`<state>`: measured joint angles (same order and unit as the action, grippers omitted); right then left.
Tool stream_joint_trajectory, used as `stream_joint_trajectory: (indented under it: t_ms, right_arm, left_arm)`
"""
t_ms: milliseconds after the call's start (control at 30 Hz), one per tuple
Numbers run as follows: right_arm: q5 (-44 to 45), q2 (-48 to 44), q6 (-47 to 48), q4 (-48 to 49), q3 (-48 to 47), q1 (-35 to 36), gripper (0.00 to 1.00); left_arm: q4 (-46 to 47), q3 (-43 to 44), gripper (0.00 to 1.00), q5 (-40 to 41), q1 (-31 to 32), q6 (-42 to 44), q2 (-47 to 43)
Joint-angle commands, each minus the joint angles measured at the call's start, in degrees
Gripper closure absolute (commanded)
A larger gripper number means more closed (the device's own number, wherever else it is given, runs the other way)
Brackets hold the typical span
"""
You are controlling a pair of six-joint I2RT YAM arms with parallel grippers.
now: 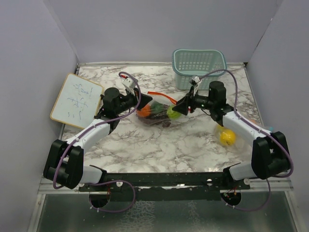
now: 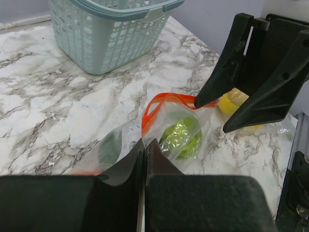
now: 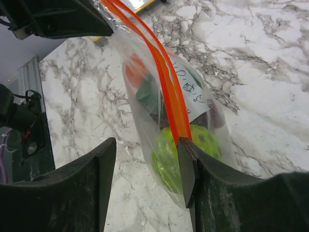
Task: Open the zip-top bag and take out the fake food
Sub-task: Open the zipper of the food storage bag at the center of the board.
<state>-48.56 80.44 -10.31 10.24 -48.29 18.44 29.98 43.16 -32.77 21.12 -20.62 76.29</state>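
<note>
The clear zip-top bag with an orange zip strip hangs between my two grippers at the middle of the table. Inside it I see fake food: a lime, an orange piece and a dark green piece. My left gripper is shut on the bag's plastic edge at its left end. Around the bag's right end stands my right gripper, open, with the zip strip resting against one finger. A yellow fruit lies on the table by the right arm.
A teal mesh basket stands at the back right. A small whiteboard lies at the left edge. White walls close in the table on three sides.
</note>
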Motion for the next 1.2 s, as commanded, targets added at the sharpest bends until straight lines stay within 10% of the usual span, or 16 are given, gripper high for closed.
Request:
stream_joint_trajectory:
  t_ms: [0,333,833,1033,1167]
  right_arm:
    - [4.0,2.4,4.5,-2.4,-5.6,0.4,0.45]
    - [5.8,7.7,7.6,-4.6,-12.0,0.4,0.46]
    - [4.5,4.4,5.2,-4.6,-8.2,0.4,0.99]
    - [5.5,1.2,-2.2,-3.8,-12.7,0.3,0.99]
    - [9.7,3.2,-2.4,-13.1,-23.6,0.3,0.99]
  left_arm:
    - [1.3,0.2,1.00,-2.1,0.3,-0.1,-1.5]
    - [1.1,-0.1,1.00,-2.8,0.2,0.0,-2.8]
    - [1.5,2.4,1.00,-1.0,0.3,-1.1,0.5]
    - [-11.8,13.1,0.14,12.6,0.2,1.8,3.4]
    - [-15.7,14.9,0.01,20.5,-2.6,-3.1,2.2]
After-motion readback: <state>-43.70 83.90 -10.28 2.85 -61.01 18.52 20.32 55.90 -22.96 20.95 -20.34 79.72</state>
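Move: The right hand is half open beside the bag's raised mouth; the middle of the red zipper lies about 3 cm ahead of it and 2 cm to its left, nearly at its height. From this hand the light green fruit is some 8 cm below, 2 cm ahead and 1 cm left, and the dark green one as far below, 9 cm left and 3 cm ahead. From the left hand, shut on the bag's corner, the zipper's middle is about 9 cm right, 1 cm back and 3 cm lower; the orange one is 3 cm left, 1 cm ahead, 10 cm below. The right fingers shut on the red zipper near its middle: the half-open hand first swings forward some 5 cm, then eases back a little and sinks about 2 cm as it pinches, and lifts the strip some 5 cm. The left hand keeps its grip on the corner until the right has closed, then opens wide, letting go as it moves forward and up. ##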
